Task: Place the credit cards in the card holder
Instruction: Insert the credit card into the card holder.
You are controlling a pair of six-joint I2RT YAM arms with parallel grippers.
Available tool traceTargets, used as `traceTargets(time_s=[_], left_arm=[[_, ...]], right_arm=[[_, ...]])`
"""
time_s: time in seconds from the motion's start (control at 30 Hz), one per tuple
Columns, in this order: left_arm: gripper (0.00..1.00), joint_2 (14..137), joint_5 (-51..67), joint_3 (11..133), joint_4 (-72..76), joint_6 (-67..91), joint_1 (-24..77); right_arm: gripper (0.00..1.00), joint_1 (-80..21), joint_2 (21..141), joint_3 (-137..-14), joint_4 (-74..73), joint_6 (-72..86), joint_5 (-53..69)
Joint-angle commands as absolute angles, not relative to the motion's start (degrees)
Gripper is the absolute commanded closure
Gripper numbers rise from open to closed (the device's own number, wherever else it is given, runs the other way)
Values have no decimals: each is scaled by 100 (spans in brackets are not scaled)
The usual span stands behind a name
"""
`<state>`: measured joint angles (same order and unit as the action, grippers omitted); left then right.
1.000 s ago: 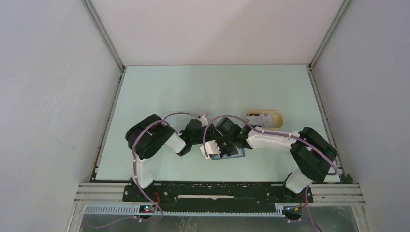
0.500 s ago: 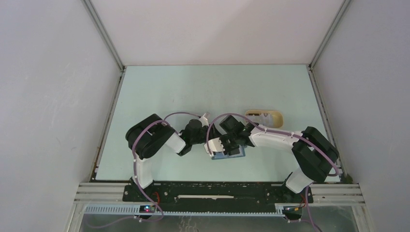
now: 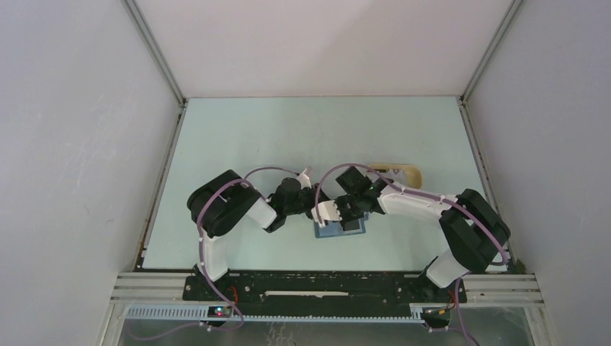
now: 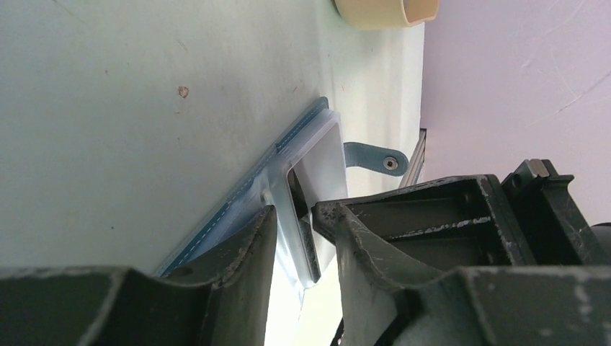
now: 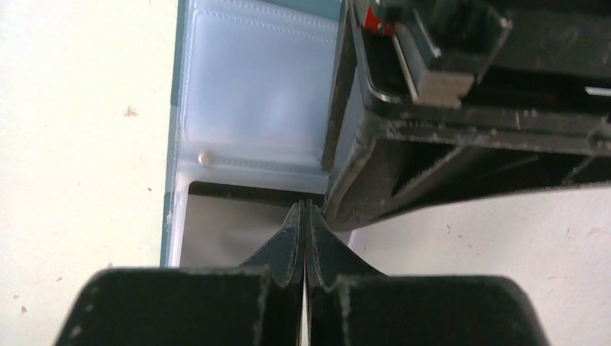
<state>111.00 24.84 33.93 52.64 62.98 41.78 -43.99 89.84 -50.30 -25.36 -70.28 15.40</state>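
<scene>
The teal-blue card holder [image 3: 340,230] lies open on the table between both arms. My left gripper [image 4: 304,223] is at its far edge, jaws apart on either side of the clear pocket's rim and the dark edge of a credit card [image 4: 318,155] standing in that pocket. In the right wrist view the same grey credit card [image 5: 223,231] sits under the lighter pockets of the card holder [image 5: 252,94]. My right gripper [image 5: 303,207] is shut with nothing in it, its tips at the card's top edge, right beside the left gripper's finger [image 5: 360,187].
A beige oval tray [image 3: 412,173] stands behind the right arm, partly hidden by it, and shows as the tray [image 4: 382,11] at the top of the left wrist view. The holder's snap strap [image 4: 375,160] sticks out to the side. Grey walls enclose the table.
My left jaws have spread wider around the pocket rim. The right wrist has shifted right and slightly back over the holder, jaws staying shut.
</scene>
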Motion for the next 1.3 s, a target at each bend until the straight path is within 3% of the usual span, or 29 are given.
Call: traceTargets(time_s=[0.0, 0.3, 0.6, 0.8, 1.0, 1.1, 1.27], left_arm=[[58, 11207, 2397, 3410, 4781, 6112, 4192], [57, 11137, 2498, 3287, 5196, 6148, 4192], [53, 10390, 2491, 2993, 5757, 5936, 4188], [52, 9175, 2459, 2792, 5549, 5215, 4204], [49, 7465, 1997, 3464, 3319, 3311, 4286], [37, 6755, 1559, 3904, 2444, 2494, 4317], [17, 6360, 1221, 4518, 2016, 1455, 4316]], right_arm=[[100, -4173, 8633, -5001, -2634, -7103, 1623], [96, -3983, 8191, -5022, -3026, -7112, 2551], [81, -3194, 7201, -5425, -3987, -6791, 3698], [56, -2044, 6231, -5446, -3886, -5505, 3892], [22, -631, 5567, -5449, -3566, -3906, 4626], [11, -81, 5631, -5492, -3669, -3299, 5200], [12, 586, 6348, -5754, -3827, -2615, 5554]])
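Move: The right fingertips are at the mouth of the card holder's right pocket. The tray of cards, where this hand is bound, stands about 10 cm ahead and 14 cm to the right. The card holder's middle is some 2 cm back and 1 cm left, the black card's about 1 cm back and 2 cm right, both just below. From the left hand, at the holder's far edge, the holder's middle lies roughly 4 cm back and straight below by about 1 cm. The closed right fingertips come off the black card at the pocket mouth, lifting slowly at first. That hand then sweeps up about 18 cm and some 13 cm to the right, to the tray's side, spreading nearly wide open while it turns clockwise and tilts. The left fingers, astride the pocket's lip, linger, then come free and rise nearly 25 cm, drifting a little left, rolling about 50 degrees and opening further. ##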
